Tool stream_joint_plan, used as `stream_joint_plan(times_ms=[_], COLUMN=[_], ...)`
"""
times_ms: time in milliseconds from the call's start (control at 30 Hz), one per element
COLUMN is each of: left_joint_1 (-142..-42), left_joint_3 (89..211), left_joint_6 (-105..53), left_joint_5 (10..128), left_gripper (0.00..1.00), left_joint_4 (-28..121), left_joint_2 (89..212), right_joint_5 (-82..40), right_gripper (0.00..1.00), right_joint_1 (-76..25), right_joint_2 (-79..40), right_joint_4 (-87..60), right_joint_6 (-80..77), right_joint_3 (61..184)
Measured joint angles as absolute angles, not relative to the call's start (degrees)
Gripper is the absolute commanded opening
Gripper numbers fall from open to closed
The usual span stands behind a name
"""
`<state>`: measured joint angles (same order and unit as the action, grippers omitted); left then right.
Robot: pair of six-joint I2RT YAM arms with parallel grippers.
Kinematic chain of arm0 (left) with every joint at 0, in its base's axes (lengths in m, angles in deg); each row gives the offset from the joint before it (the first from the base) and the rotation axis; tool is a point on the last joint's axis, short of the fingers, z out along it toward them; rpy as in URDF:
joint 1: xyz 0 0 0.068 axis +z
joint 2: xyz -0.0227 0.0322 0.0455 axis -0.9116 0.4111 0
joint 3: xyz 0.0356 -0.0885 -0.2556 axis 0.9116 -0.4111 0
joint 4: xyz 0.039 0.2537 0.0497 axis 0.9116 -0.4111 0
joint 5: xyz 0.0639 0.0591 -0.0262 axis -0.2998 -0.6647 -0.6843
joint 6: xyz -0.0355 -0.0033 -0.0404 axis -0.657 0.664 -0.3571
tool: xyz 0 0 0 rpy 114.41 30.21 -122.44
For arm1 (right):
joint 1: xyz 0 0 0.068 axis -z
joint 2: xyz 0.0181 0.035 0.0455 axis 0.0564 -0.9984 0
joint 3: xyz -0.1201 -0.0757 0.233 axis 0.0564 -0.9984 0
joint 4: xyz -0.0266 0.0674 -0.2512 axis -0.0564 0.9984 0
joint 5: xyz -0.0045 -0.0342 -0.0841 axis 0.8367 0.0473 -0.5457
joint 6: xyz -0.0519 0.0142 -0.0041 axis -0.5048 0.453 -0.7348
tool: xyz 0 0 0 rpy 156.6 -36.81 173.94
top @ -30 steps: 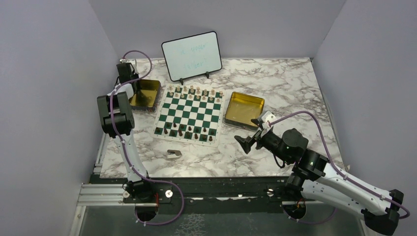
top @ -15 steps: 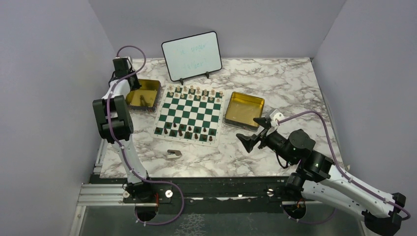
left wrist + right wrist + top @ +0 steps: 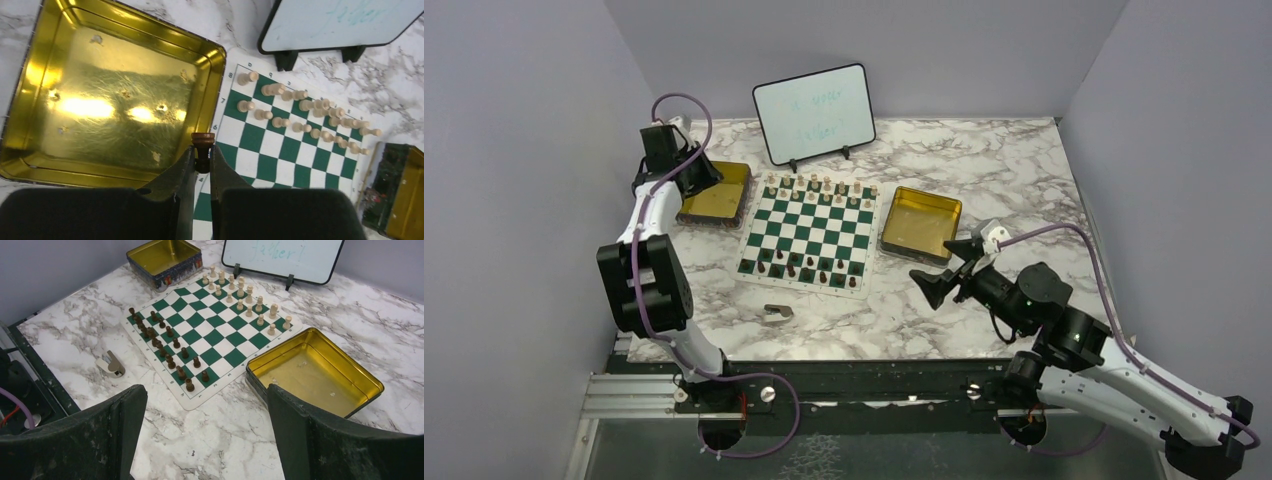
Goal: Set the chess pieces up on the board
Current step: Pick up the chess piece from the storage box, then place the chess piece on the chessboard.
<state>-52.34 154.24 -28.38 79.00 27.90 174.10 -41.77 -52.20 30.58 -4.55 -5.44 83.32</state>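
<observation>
The green-and-white board point(image 3: 809, 232) lies mid-table. Light chess pieces point(image 3: 819, 186) fill its far two rows and dark chess pieces point(image 3: 804, 266) stand along its near rows. My left gripper point(image 3: 699, 172) hovers above the left gold tin, shut on one dark brown chess piece point(image 3: 203, 145) that sticks out past the fingertips. In the left wrist view that piece hangs over the tin's rim beside the board's left edge. My right gripper point(image 3: 939, 275) is open and empty, high over the marble off the board's near right corner point(image 3: 200, 400).
An empty gold tin point(image 3: 724, 198) sits left of the board and another point(image 3: 921, 222) sits right of it. A whiteboard point(image 3: 814, 112) stands behind. A small grey-brown scrap point(image 3: 776, 313) lies on the marble in front of the board.
The left arm has swung out to the left, its elbow dropping toward the near edge, while its gripper stays shut on the dark piece over the tin. The right gripper has drifted slightly right.
</observation>
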Motion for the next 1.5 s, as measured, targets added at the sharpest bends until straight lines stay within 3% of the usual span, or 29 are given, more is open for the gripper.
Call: stream_joint_plan(times_ms=[300,733,1033,1500], left_joint_1=[-54.5,-76.3,-85.4,-94.4], left_joint_3=[145.4,144.4,140.7,136.5], left_joint_6=[-36.4,-36.6,-33.1,-30.5], left_joint_5=[89.9,101.8,103.6,112.6], left_gripper=[0.05,0.04,0.03,0.03], left_joint_4=[32.1,31.3,26.4,23.3], left_joint_2=[168.3,166.1,160.5,152.6], right_joint_5=[-41.8,-38.8,-30.7,-17.0], right_gripper=[0.91,0.89,0.73,0.67], right_joint_1=[-52.2,-52.2,-52.2,-52.2], right_joint_2=[31.0,24.5,22.7,11.6], right_joint_4=[-4.2,-4.9,-8.8,-12.6], right_joint_6=[-6.0,-16.5,-31.3,-50.2], right_joint_3=[83.6,84.4,83.5,83.0])
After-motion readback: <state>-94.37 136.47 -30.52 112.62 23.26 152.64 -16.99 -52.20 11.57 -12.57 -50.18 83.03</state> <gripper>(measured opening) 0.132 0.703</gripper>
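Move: In the left hand's fingers is a dark chess piece; the waiting open right gripper lies about 28 cm back, 48 cm to the right and 11 cm higher. The left storage box is 10 cm ahead and 8 cm left of the left hand, the board's middle 3 cm back and 21 cm right, both about 12 cm below. From the right hand, the piece is 28 cm ahead, 48 cm left and 11 cm lower; the right storage box is straight ahead 28 cm, 24 cm below. Carrying the dark piece away from the left box, the left hand sweeps over the board about 33 cm right and 26 cm back, rising slightly late and turning some 65 degrees clockwise, its pinch kept. Meanwhile the right hand goes 8 cm left and 5 cm down towards it, rolls with its left side dipping, points more to the left, and narrows its still wide fingers. ##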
